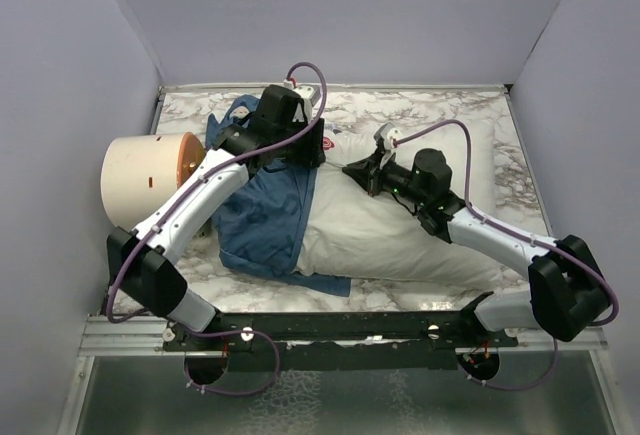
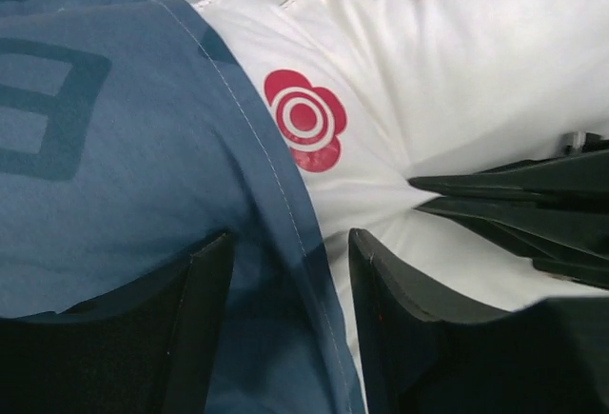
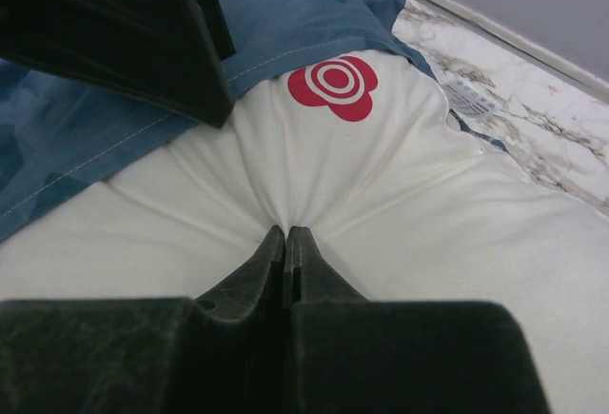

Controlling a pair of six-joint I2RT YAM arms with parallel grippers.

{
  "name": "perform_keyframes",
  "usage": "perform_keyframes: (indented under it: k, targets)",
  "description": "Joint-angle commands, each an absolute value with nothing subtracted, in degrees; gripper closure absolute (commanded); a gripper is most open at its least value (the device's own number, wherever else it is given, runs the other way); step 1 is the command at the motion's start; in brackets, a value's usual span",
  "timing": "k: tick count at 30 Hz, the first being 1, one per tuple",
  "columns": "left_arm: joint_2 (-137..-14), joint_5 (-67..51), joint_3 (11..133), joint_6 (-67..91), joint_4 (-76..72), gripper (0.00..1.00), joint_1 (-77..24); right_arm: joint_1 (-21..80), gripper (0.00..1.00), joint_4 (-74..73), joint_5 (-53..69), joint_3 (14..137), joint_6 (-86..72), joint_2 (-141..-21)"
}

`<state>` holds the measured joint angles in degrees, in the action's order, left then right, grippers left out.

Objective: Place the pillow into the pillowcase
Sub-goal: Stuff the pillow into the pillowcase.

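The white pillow (image 1: 400, 230) lies across the marble table, its left part inside the blue pillowcase (image 1: 262, 217). The case's stitched hem runs just beside the pillow's red round logo (image 2: 304, 119). My left gripper (image 2: 285, 252) is open and straddles that hem; blue cloth (image 2: 124, 147) lies between its fingers, but they are not closed on it. My right gripper (image 3: 286, 233) is shut on a pinch of white pillow fabric (image 3: 428, 233) below the logo (image 3: 333, 86), with folds radiating from its tips. In the top view the two grippers (image 1: 310, 145) (image 1: 360, 173) sit close together.
A beige cylinder (image 1: 150, 175) lies at the table's left edge, touching the pillowcase. Grey walls close in the left, back and right sides. A metal rail (image 1: 330, 330) runs along the near edge by the arm bases. Marble tabletop (image 1: 520, 155) shows right of the pillow.
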<state>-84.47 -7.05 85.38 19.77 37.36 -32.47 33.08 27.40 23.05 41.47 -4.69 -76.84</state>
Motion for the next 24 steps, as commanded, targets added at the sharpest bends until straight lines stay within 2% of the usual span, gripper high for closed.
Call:
perform_keyframes:
  k: [1, 2, 6, 8, 10, 15, 19, 24]
  targets:
    - [-88.27, -2.55, 89.12, 15.72, 42.2, 0.49, -33.0, 33.66, 0.99, 19.69, 26.52, 37.83, -7.37, -79.46]
    - [-89.32, -2.1, 89.51, 15.47, 42.45, 0.52, -32.96, 33.62, 0.99, 19.83, 26.62, 37.93, -7.31, -79.67]
    - [-92.23, -0.44, 91.82, 14.66, 44.12, 0.84, -33.01, 33.66, 0.99, 20.08, 26.97, 38.3, -7.14, -79.98]
    - [-92.22, -0.4, 92.71, 14.67, 44.1, 0.88, -32.97, 33.65, 0.99, 20.08, 26.74, 38.17, -6.9, -79.98]
    - [-91.79, -1.44, 93.31, 14.54, 43.69, 0.99, -32.99, 33.6, 0.99, 20.32, 26.63, 38.04, -6.77, -80.08]
    - [-91.52, -9.52, 93.9, 15.45, 40.93, 1.0, -32.96, 33.58, 0.99, 22.81, 27.36, 37.79, -7.74, -80.91]
    - [-90.96, -23.83, 94.58, 20.33, 31.09, 1.0, -33.02, 33.56, 0.99, 27.93, 27.8, 39.24, -9.53, -82.06]
    - [-95.16, -35.49, 103.53, 29.12, 20.01, 1.0, -36.36, 32.31, 0.99, 31.7, 23.93, 47.11, -7.88, -81.98]
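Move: For the left hand, the pillowcase's hem runs under its open fingers, about 2 cm ahead and 3 cm below. The red flower print on the pillow lies some 5 cm ahead, 2 cm to the right and 4 cm below; the right gripper's tips are roughly 6 cm to the right, 1 cm back and 4 cm lower. For the right hand, already pinching white pillow cloth, that hem is about 3 cm ahead, 6 cm to its left and 1 cm higher. Down and slightly forward, the left hand sinks some 2.5 cm as its fingers shut, pinching the pillowcase's hem, then draws it about 5 cm to the right and up, towards the right gripper, rolling its left side down and turning a little clockwise. The right hand keeps its pinch on the pillow, easing only about 1 cm forward at the last. ##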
